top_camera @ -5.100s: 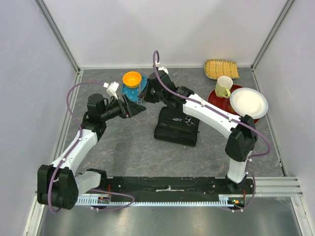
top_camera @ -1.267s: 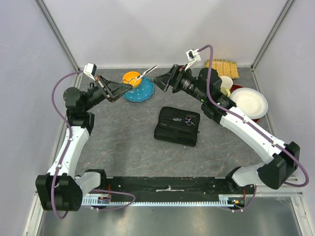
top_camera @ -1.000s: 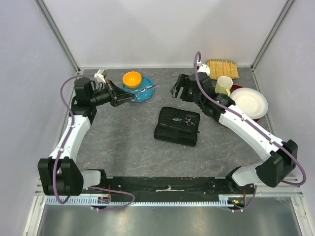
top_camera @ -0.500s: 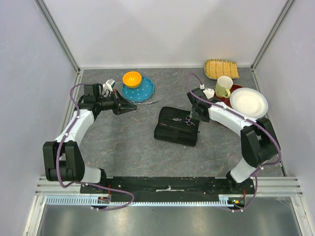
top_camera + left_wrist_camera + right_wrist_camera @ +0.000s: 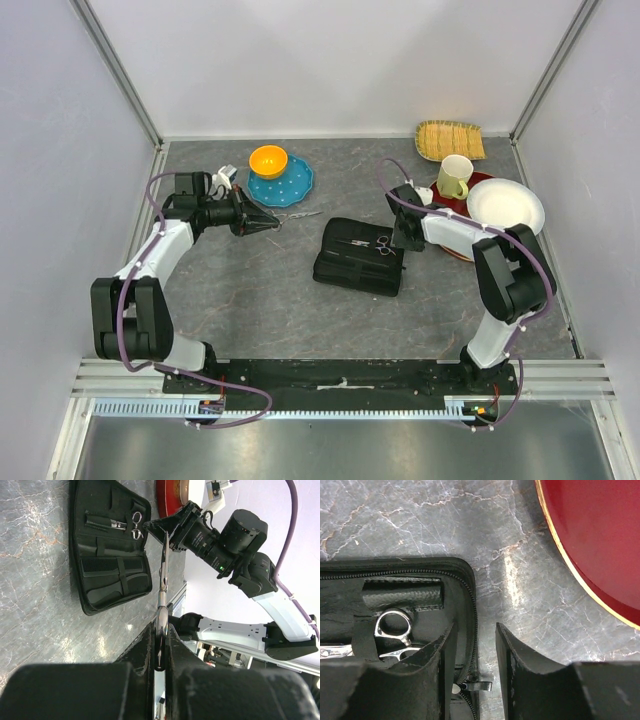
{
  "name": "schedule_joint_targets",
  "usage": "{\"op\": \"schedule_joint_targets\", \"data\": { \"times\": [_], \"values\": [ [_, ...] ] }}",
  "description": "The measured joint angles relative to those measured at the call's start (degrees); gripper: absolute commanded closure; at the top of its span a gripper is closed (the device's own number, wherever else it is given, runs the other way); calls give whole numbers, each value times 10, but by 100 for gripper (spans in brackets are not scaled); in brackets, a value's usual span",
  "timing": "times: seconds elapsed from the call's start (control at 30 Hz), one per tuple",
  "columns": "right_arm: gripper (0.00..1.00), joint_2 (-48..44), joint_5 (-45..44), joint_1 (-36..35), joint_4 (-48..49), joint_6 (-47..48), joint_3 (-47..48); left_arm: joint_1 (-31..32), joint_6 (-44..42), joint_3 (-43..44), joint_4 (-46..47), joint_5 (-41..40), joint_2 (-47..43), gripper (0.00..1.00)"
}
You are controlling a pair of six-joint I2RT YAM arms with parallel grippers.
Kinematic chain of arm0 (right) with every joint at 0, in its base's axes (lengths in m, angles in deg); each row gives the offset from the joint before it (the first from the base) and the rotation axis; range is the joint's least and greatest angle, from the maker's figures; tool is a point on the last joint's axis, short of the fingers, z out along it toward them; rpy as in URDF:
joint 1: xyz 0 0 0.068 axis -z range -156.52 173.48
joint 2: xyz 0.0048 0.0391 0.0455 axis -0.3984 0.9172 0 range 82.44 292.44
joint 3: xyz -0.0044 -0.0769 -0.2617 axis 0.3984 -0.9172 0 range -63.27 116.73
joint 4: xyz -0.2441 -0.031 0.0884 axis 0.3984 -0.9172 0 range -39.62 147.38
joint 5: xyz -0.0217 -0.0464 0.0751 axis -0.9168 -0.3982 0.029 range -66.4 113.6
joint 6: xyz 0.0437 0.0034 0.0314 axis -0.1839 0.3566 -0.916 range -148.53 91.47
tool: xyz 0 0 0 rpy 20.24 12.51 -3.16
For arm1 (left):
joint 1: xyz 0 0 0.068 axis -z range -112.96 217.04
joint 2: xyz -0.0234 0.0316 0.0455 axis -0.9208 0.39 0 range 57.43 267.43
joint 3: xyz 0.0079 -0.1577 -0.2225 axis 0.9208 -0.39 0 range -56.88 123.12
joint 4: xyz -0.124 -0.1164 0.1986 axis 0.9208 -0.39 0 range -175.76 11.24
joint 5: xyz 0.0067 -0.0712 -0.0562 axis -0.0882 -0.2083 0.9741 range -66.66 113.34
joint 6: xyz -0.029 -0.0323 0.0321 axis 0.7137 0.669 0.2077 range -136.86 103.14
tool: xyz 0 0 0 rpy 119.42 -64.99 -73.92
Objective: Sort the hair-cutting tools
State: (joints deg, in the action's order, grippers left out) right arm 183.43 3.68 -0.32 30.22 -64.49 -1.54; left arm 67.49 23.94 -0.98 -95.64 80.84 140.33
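My left gripper [image 5: 262, 222] [image 5: 160, 632] is shut on a slim silver pair of scissors [image 5: 298, 214] [image 5: 163, 565], whose blades point right toward the open black zip case [image 5: 350, 272] [image 5: 112, 587]. A second pair of scissors [image 5: 371, 242] [image 5: 393, 625] lies strapped inside the case, and a black comb [image 5: 97, 565] sits in one of its pockets. My right gripper [image 5: 405, 238] [image 5: 475, 655] is down at the case's right edge. Its jaws are open and straddle the zip edge: one finger is over the case's inside, the other over the table.
An orange bowl [image 5: 268, 160] and a blue dotted plate [image 5: 292, 186] lie behind the left gripper. At the back right are a red plate [image 5: 447, 203] [image 5: 600, 540], a white plate [image 5: 505, 207], a yellow mug [image 5: 455, 176] and a bamboo mat [image 5: 450, 140].
The left gripper closed on the scissors in mid-air. The right arm swung down to the case's right edge, and its jaws have opened.
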Motion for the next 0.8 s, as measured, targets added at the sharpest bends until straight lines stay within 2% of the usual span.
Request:
{"op": "schedule_joint_targets", "data": {
  "times": [0.07, 0.1, 0.17, 0.4, 0.7, 0.8],
  "values": [
    [71, 0, 13, 4, 15, 13, -3, 0, -2, 0, -2, 0, 3, 98],
    [85, 0, 19, 5, 22, 21, -4, 0, -2, 0, -2, 0, 4, 98],
    [100, 2, 34, 7, 40, 38, -5, 0, -3, 0, -2, 0, 8, 98],
    [100, 7, 92, 18, 75, 130, -8, 0, -9, 1, -4, 1, 19, 98],
    [100, 24, 285, 12, 208, 254, -28, 0, -12, -4, -1, 1, 31, 98],
    [100, 29, 311, -6, 222, 274, -28, 0, -12, -13, -2, 0, 33, 98]
  ]
}}
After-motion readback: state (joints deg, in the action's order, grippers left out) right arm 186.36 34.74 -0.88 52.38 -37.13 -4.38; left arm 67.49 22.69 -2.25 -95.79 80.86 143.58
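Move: Right beside the right hand's fingers is the black tool case's right edge, near its far corner; the case's middle lies about 12 cm left and 3 cm back, roughly 1 cm lower. The small scissors tucked into it are some 6 cm left, level fore-and-aft, and the red plate is about 20 cm right and 9 cm ahead. From the left hand, still holding the long scissors, the case's middle is some 21 cm right and 18 cm below, neither ahead nor back. Closing its half-open fingers, the right hand pinches the case's right edge near the far corner, easing slightly forward. Then it drags that corner about 10 cm to the left, keeping its height, swinging round counter-clockwise some 40 degrees with a slight roll. The left hand keeps the long scissors gripped and sinks a little, by about 2.5 cm. ##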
